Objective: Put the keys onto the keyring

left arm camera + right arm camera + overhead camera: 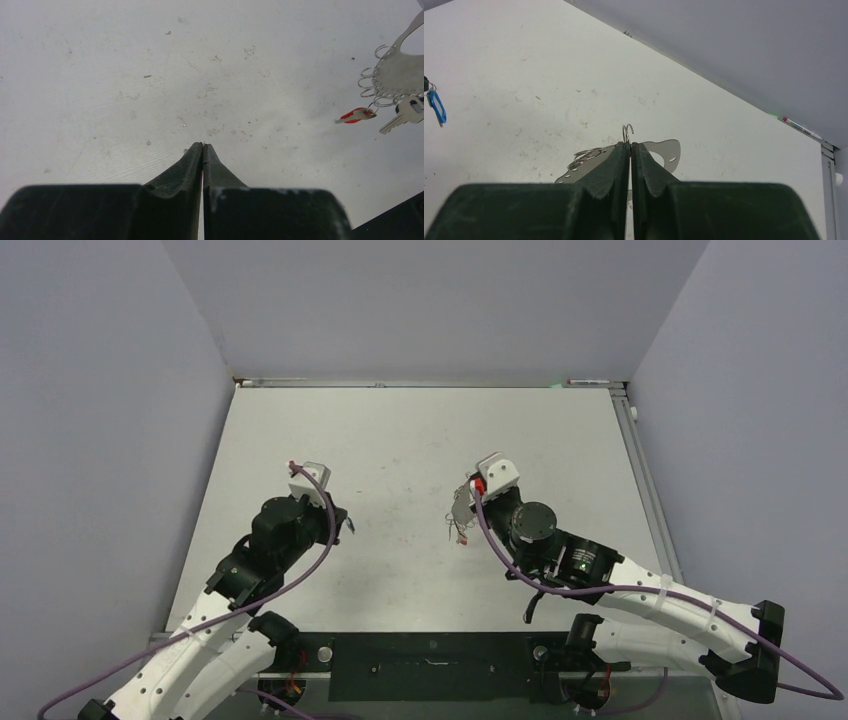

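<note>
My right gripper (630, 144) is shut on the flat grey keyring (669, 150) and holds it tilted above the table; it also shows in the top view (460, 508). In the left wrist view the keyring (400, 75) carries the red-tag key (356, 115) and the dark-headed metal key (406, 112) on its split rings. My left gripper (203, 145) is shut, left of the keyring (346, 525). The blue-tag key (436, 106) hangs by its small ring from a dark tip at the left edge of the right wrist view; it is hidden in the left wrist view.
The white table (420, 440) is enclosed by grey walls at the left, back and right. A metal rail (640, 470) runs along its right edge. A black plate (430, 665) lies between the arm bases at the near edge.
</note>
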Tool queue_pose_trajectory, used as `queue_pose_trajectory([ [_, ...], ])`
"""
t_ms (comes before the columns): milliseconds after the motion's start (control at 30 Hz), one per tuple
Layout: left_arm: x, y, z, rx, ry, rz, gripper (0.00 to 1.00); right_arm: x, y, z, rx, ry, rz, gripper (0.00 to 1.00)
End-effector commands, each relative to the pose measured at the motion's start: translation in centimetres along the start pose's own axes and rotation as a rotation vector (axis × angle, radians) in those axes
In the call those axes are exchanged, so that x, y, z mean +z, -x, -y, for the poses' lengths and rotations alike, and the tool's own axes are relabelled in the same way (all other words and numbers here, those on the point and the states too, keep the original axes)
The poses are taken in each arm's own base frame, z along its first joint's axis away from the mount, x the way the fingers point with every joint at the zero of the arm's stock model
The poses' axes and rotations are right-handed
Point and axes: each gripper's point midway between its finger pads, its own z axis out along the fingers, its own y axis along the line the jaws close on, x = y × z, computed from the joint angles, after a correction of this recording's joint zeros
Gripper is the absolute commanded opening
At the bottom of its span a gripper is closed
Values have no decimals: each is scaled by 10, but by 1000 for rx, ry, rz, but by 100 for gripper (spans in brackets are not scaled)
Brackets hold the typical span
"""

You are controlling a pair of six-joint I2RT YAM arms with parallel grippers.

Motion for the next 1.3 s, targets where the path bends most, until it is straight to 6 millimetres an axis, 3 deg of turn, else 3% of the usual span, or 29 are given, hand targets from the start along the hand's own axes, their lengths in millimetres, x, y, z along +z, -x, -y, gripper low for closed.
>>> queue_pose_trajectory([
  [0, -7, 33, 13, -77, -71, 126, 0, -3, 21, -1, 75, 11, 89, 5],
  [267, -8, 45, 26, -196, -159, 158, 0, -8, 10, -5, 76, 45, 94, 5],
  [467, -19, 62, 33, -297, -218, 243, 0, -8, 7, -21, 44, 132, 108, 5],
  [867, -46, 95, 36, -636, -335, 487, 0, -27, 10, -84, -35, 476, 217, 5],
  [1067, -49, 99, 34, -672, -358, 536, 0, -38, 9, -124, -117, 632, 232, 5],
  [1267, -41, 88, 41, -685, -385, 471, 0, -44, 7, -148, -167, 719, 238, 5],
])
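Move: The left hand holds the blue-tagged key; the keyring plate it is meant for hangs from the right fingers, about 23 cm to the left hand's right, level with it fore and aft and some 4 cm higher. The red-tagged key on the keyring dangles about 5 cm below the plate's middle and 3 cm nearer the bases. From the right hand, the blue-tagged key lies about 22 cm left, level fore and aft, and 11 cm lower. Keeping its shut grip on the keyring, the right hand eases down, then swings back about 10 cm and left about 8 cm towards the left hand's key, sinking nearly 6 cm in all while it turns some 40 degrees counter-clockwise. Meanwhile the left hand, fingers still shut on the blue-tagged key, rises about 9 cm almost in place and rolls nearly 50 degrees, its left side dropping. ##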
